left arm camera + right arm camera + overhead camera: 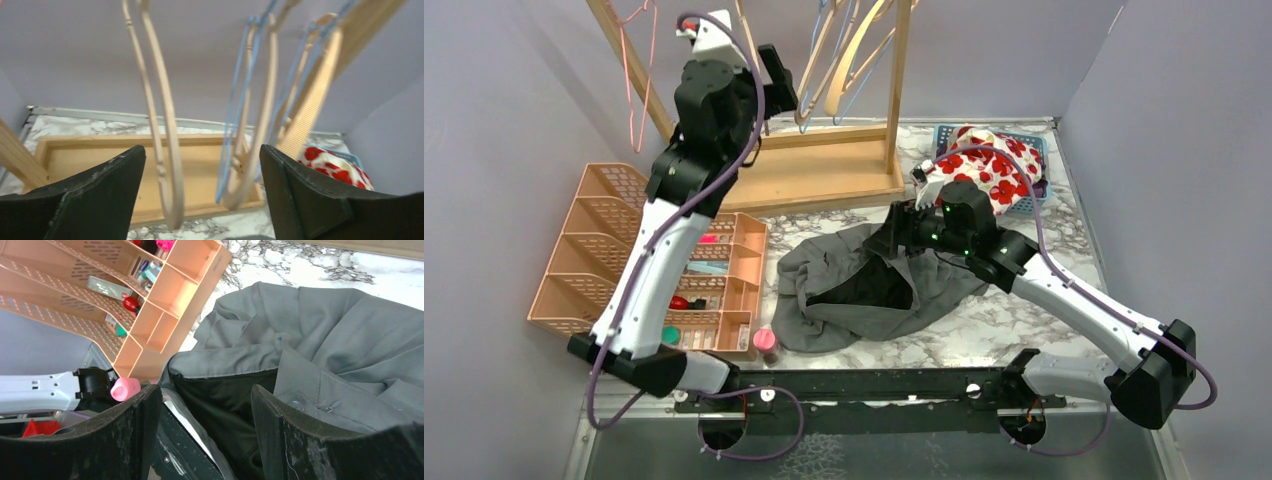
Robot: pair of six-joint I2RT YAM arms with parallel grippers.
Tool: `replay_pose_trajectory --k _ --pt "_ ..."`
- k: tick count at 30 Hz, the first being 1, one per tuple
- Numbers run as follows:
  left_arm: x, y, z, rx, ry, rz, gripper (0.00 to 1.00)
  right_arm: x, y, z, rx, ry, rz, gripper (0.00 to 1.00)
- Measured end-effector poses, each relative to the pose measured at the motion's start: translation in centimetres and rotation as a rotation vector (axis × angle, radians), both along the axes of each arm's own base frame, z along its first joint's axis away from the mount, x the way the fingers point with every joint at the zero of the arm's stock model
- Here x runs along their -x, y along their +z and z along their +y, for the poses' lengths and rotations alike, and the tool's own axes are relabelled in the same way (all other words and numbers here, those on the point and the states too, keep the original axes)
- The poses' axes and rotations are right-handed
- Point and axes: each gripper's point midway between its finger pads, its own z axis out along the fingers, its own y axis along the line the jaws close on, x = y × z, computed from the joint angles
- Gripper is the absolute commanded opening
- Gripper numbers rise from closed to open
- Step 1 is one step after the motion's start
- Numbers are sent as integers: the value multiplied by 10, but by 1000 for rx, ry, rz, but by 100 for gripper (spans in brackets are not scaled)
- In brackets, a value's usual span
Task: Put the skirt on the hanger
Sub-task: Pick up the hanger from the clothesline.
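The grey skirt (874, 285) lies crumpled on the marble table, its waistband gaping so the black lining (225, 405) shows. My right gripper (892, 235) hovers well above the skirt's upper edge, open; in the right wrist view the gripper (206, 390) straddles the waistband opening with nothing held. My left gripper (782, 90) is raised high beside the hangers (844, 60) on the wooden rack. It is open (202, 150) and empty. One wooden hanger (162, 140) dangles just beyond its fingers, and another wooden one with a blue wire hanger (240, 140) hangs to the right.
The rack's wooden base tray (824, 170) sits behind the skirt. A peach desk organizer (654, 265) stands at the left, a pink-capped bottle (764, 342) by its corner. A blue basket with red-flowered cloth (984, 165) is at back right. A pink wire hanger (639, 70) hangs far left.
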Motion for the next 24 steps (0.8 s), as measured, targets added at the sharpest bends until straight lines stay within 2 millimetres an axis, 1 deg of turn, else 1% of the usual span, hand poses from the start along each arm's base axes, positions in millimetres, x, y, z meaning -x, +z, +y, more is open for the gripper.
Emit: replay_pose_trajectory --k 1,2,4,7,10,14,16,17,19,20,23,24 --pt "-9 -1 3 -3 18 8 80 1 0 1 -5 3 3 69" --pt "-22 -4 11 -6 47 28 79 1 0 2 -9 8 4 69" --pt "-39 -9 25 -5 89 56 77 3 -1 2 -12 17 8 69" --pt "-55 -13 42 3 123 83 73 4 -3 3 -10 20 12 69" --pt "-65 -18 44 16 94 105 66 4 -4 2 -9 20 11 69" --pt "-76 -24 39 37 29 127 66 4 -4 2 -9 21 11 69" --pt "-80 -30 37 43 6 143 63 4 -4 2 -9 21 11 69" --pt "-82 -33 37 45 -2 151 59 3 -4 2 -9 20 11 69" --pt "-84 -39 37 47 -15 170 42 3 -4 2 -8 20 11 69" --pt "-85 -41 38 49 -17 177 35 3 -4 2 -8 20 11 69" --pt "-87 -44 43 53 -18 189 17 3 -4 3 -7 20 12 67" --pt "-87 -44 42 51 -21 189 14 3 -5 3 -7 20 12 67"
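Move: The hanger to be taken, leftmost of the wooden ones, has its near bar about 9 cm ahead of the left hand, 4 cm left and 4 cm lower. A second wooden hanger with a blue one beside it hangs some 10 cm ahead and 5 cm right; a pink hanger is 10 cm ahead and 17 cm left. From the right hand, that near bar lies roughly 22 cm ahead, 22 cm left and 20 cm higher. Left hand reaches about 9 cm forward, leftward and down to the hanger's near bar, fingers closing around it. ##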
